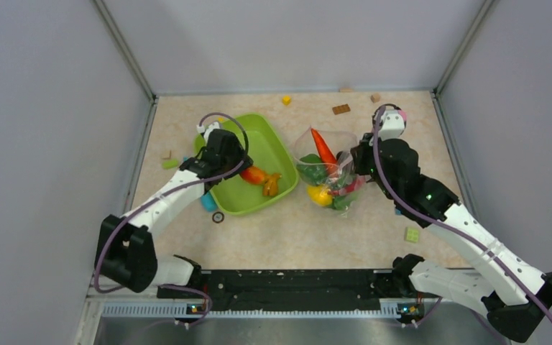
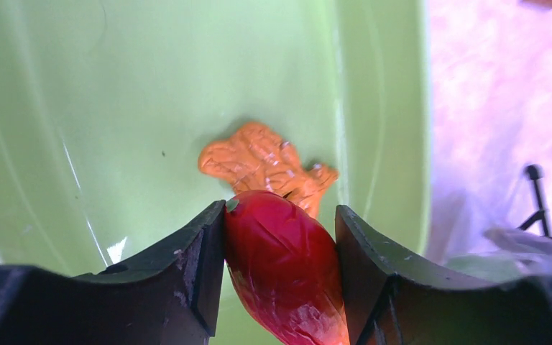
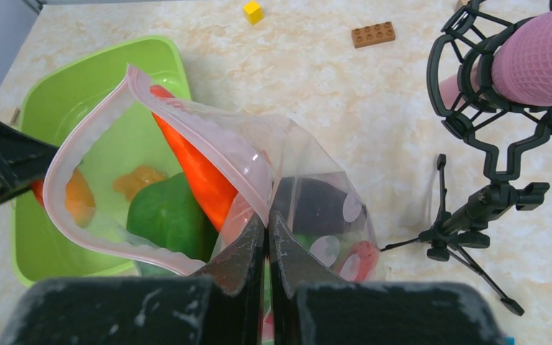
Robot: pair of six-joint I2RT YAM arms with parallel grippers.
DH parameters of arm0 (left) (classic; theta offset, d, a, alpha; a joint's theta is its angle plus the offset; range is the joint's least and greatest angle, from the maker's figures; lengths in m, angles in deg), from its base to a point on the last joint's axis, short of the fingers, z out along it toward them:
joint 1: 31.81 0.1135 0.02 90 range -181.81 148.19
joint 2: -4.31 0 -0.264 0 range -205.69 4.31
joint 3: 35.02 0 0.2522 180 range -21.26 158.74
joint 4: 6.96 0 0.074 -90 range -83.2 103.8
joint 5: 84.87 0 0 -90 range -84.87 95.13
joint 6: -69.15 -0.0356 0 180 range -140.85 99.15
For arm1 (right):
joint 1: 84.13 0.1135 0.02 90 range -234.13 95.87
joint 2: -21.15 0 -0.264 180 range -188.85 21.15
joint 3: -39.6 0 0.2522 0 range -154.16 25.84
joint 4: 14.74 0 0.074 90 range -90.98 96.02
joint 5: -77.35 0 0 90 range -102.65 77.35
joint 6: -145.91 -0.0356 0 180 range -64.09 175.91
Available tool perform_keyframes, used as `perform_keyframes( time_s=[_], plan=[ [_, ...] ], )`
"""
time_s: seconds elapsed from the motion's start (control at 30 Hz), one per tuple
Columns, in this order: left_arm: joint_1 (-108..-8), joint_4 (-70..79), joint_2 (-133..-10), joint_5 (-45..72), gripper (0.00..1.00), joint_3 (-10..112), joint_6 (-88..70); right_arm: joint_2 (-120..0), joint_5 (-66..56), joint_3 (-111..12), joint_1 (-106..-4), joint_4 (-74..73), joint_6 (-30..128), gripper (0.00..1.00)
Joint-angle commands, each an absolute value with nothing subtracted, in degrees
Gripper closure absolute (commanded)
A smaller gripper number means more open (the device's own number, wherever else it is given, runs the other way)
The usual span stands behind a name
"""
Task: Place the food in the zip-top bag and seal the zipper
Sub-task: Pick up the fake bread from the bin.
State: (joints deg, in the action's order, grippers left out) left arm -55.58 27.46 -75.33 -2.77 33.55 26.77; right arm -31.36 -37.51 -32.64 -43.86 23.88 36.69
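Observation:
My left gripper (image 2: 280, 215) is shut on a red-and-orange mango (image 2: 284, 266) over the lime-green tray (image 2: 115, 108); in the top view the left gripper (image 1: 238, 167) hangs low inside the tray (image 1: 273, 140). An orange lumpy food piece (image 2: 259, 162) lies on the tray floor just beyond it. The clear zip-top bag (image 3: 316, 208) stands right of the tray with its mouth open toward it. My right gripper (image 3: 268, 224) is shut on the pinkish zipper (image 3: 208, 140) edge. Inside the bag are an orange carrot (image 3: 201, 172), a green pepper (image 3: 169, 215), a dark eggplant (image 3: 313, 205) and a yellow lemon (image 1: 320, 195).
A pink foam-covered microphone (image 3: 539, 65) on a small black tripod (image 3: 474, 215) stands right of the bag. Loose blocks lie about: yellow (image 1: 286, 100) and brown (image 1: 341, 109) at the back, green (image 1: 412, 234) at the right, a blue piece (image 1: 208, 202) by the tray.

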Motion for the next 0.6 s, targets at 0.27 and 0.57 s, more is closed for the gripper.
perform_keyframes(
  time_s=[0.27, 0.57],
  plan=[
    [-56.2, 2.7, -53.6, -4.3, 1.00, 28.4, 17.7, -29.6, -31.5, -33.9, -44.1, 22.7, 34.8, 1.00],
    [-59.2, -17.7, -51.8, 4.3, 1.00, 24.6, 8.6, -30.5, -27.1, -34.2, -44.1, 22.2, 35.4, 1.00]
  ],
)
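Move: My left hand already grips the red-and-orange food above the bin, fingers slanting down. The bag's open mouth, where the food is bound, lies about 21 cm to its right, 3 cm nearer me and some 14 cm higher. On the bin floor, about 10 cm below this hand, the orange food piece sits 2 cm ahead and 5 cm right; the bin's middle is 6 cm straight ahead. From my right hand, pinching the bag's rim, the mouth lies 8 cm left, 1 cm ahead, slightly below. I lift the red-and-orange food almost straight up out of the bin with my left hand, about 21 cm, keeping my grip and swinging the fingers up nearly 50 degrees until they point level; late in the rise I start drifting right towards the bag. My right hand keeps its pinch on the rim and eases the mouth a couple of centimetres left, turning slightly counter-clockwise. ##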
